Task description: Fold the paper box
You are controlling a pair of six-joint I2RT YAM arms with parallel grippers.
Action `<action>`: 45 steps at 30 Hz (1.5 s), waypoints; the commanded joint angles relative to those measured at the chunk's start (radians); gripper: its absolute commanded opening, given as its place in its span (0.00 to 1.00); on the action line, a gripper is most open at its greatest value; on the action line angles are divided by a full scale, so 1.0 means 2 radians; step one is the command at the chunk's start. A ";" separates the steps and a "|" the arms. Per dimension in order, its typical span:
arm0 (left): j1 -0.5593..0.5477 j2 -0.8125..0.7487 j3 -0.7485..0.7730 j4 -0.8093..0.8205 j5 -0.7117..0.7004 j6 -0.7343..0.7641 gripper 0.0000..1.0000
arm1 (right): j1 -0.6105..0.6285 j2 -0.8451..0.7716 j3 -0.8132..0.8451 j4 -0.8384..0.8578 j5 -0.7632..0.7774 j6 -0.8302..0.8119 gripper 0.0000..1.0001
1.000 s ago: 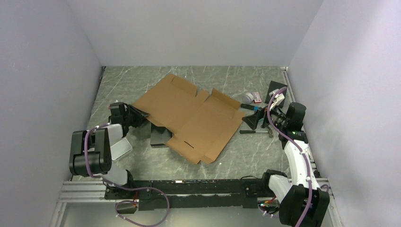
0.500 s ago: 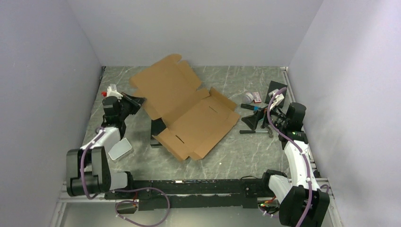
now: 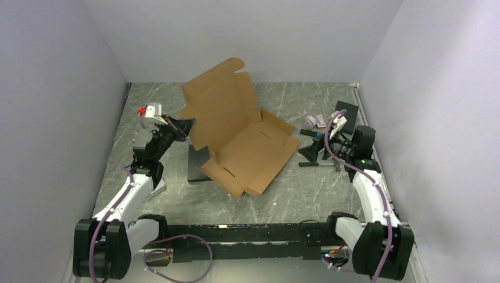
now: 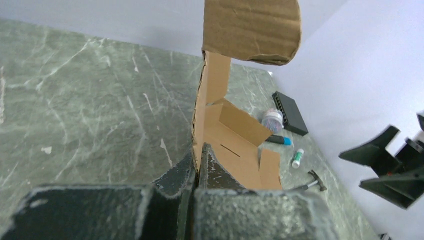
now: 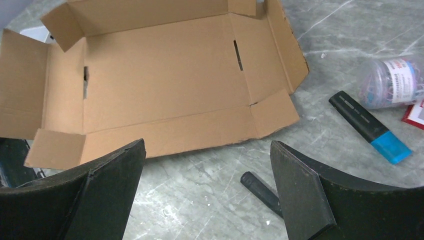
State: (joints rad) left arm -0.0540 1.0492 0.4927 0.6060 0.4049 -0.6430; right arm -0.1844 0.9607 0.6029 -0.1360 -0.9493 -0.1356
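Observation:
The paper box (image 3: 253, 154) is a brown die-cut cardboard sheet at the middle of the table. Its base lies flat with the side flaps partly raised, and its lid panel (image 3: 219, 105) stands lifted and tilted toward the back. My left gripper (image 3: 184, 126) is shut on the left edge of that raised panel. In the left wrist view the cardboard edge (image 4: 200, 120) runs straight up from between my left gripper's (image 4: 200, 156) closed jaws. My right gripper (image 3: 312, 152) hangs open just right of the box. In the right wrist view the right gripper (image 5: 207, 146) holds nothing, and the paper box (image 5: 160, 75) lies beyond it.
A black block (image 3: 197, 168) lies partly under the box's left side. Right of the box are a clear jar of clips (image 5: 390, 80), a black marker with a blue cap (image 5: 367, 125), a small hammer (image 3: 318, 164), a glue stick (image 4: 298, 158) and a flat black case (image 3: 348, 112).
My left gripper closed on the cardboard's left edge and rose, swinging the lid panel from flat to raised. The box slid slightly. The right gripper stayed open, almost still.

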 commanded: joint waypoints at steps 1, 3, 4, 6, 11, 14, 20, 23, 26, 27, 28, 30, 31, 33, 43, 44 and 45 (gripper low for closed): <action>-0.032 -0.034 0.003 0.002 0.011 0.086 0.00 | 0.024 0.065 0.044 -0.017 0.024 -0.091 1.00; -0.047 -0.044 0.005 -0.013 0.006 0.114 0.00 | 0.032 0.108 0.070 -0.038 0.017 -0.117 1.00; -0.053 -0.049 0.006 -0.019 0.003 0.123 0.00 | 0.035 0.130 0.084 -0.049 0.015 -0.133 1.00; -0.062 -0.056 0.004 -0.024 0.001 0.135 0.00 | 0.045 0.167 0.111 -0.067 0.012 -0.162 1.00; -0.066 -0.069 -0.006 -0.019 0.012 0.140 0.00 | 0.055 0.239 0.160 -0.025 0.030 -0.146 1.00; -0.066 -0.084 -0.016 -0.013 0.018 0.137 0.00 | 0.065 0.285 0.189 -0.019 0.022 -0.141 0.99; -0.067 -0.114 -0.037 0.010 0.025 0.124 0.00 | 0.100 0.381 0.272 -0.026 0.055 -0.143 0.98; -0.067 -0.123 -0.044 0.012 0.024 0.114 0.00 | 0.110 0.427 0.320 -0.035 0.068 -0.137 0.95; -0.067 -0.129 -0.046 0.013 0.025 0.108 0.00 | 0.112 0.453 0.348 -0.035 0.077 -0.133 0.90; -0.067 -0.130 -0.045 0.014 0.026 0.106 0.00 | 0.112 0.460 0.353 -0.037 0.078 -0.133 0.89; -0.067 -0.131 -0.045 0.015 0.027 0.104 0.00 | 0.113 0.466 0.356 -0.038 0.080 -0.134 0.86; -0.067 -0.131 -0.048 0.024 0.029 0.097 0.00 | 0.121 0.476 0.358 -0.030 0.097 -0.129 0.81; -0.067 -0.130 -0.051 0.030 0.030 0.092 0.00 | 0.125 0.480 0.361 -0.030 0.108 -0.130 0.78; -0.067 -0.130 -0.051 0.035 0.032 0.085 0.00 | 0.133 0.486 0.366 -0.034 0.123 -0.134 0.72; -0.066 -0.152 -0.046 0.026 0.035 0.067 0.00 | 0.133 0.456 0.333 -0.009 0.109 -0.157 0.13; -0.067 -0.154 -0.046 0.024 0.034 0.064 0.00 | 0.131 0.445 0.328 -0.003 0.104 -0.158 0.09; -0.067 -0.158 -0.046 0.023 0.033 0.061 0.00 | 0.129 0.431 0.319 0.004 0.097 -0.158 0.04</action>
State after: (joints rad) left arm -0.1848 0.7662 0.3901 0.6022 0.4492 -0.4847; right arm 0.0860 1.9392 1.2831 -0.2054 -0.7078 -0.4244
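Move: The box's far flap, which my open right hand goes for, lies about 18 cm ahead of it, 7 cm to its left and 12 cm below. From that hand, the blue-capped marker is some 14 cm ahead and 10 cm right, the clear jar about 21 cm ahead and 8 cm right. My left hand already holds the raised lid's edge; from it, the box base is about 32 cm right and 2 cm back, 22 cm down, and the black flat box 8 cm back, 6 cm right. I reach my right hand about 17 cm forward while sinking 11 cm and easing left, rolling its left side down some 15 degrees, then shut its wide-open fingers on the upper edge of the far flap to pinch it. My left hand keeps its grip on the lid, drawing it first right and back, then mostly back, about 7 cm in all, rising a little at the end as its fingers tip up. ##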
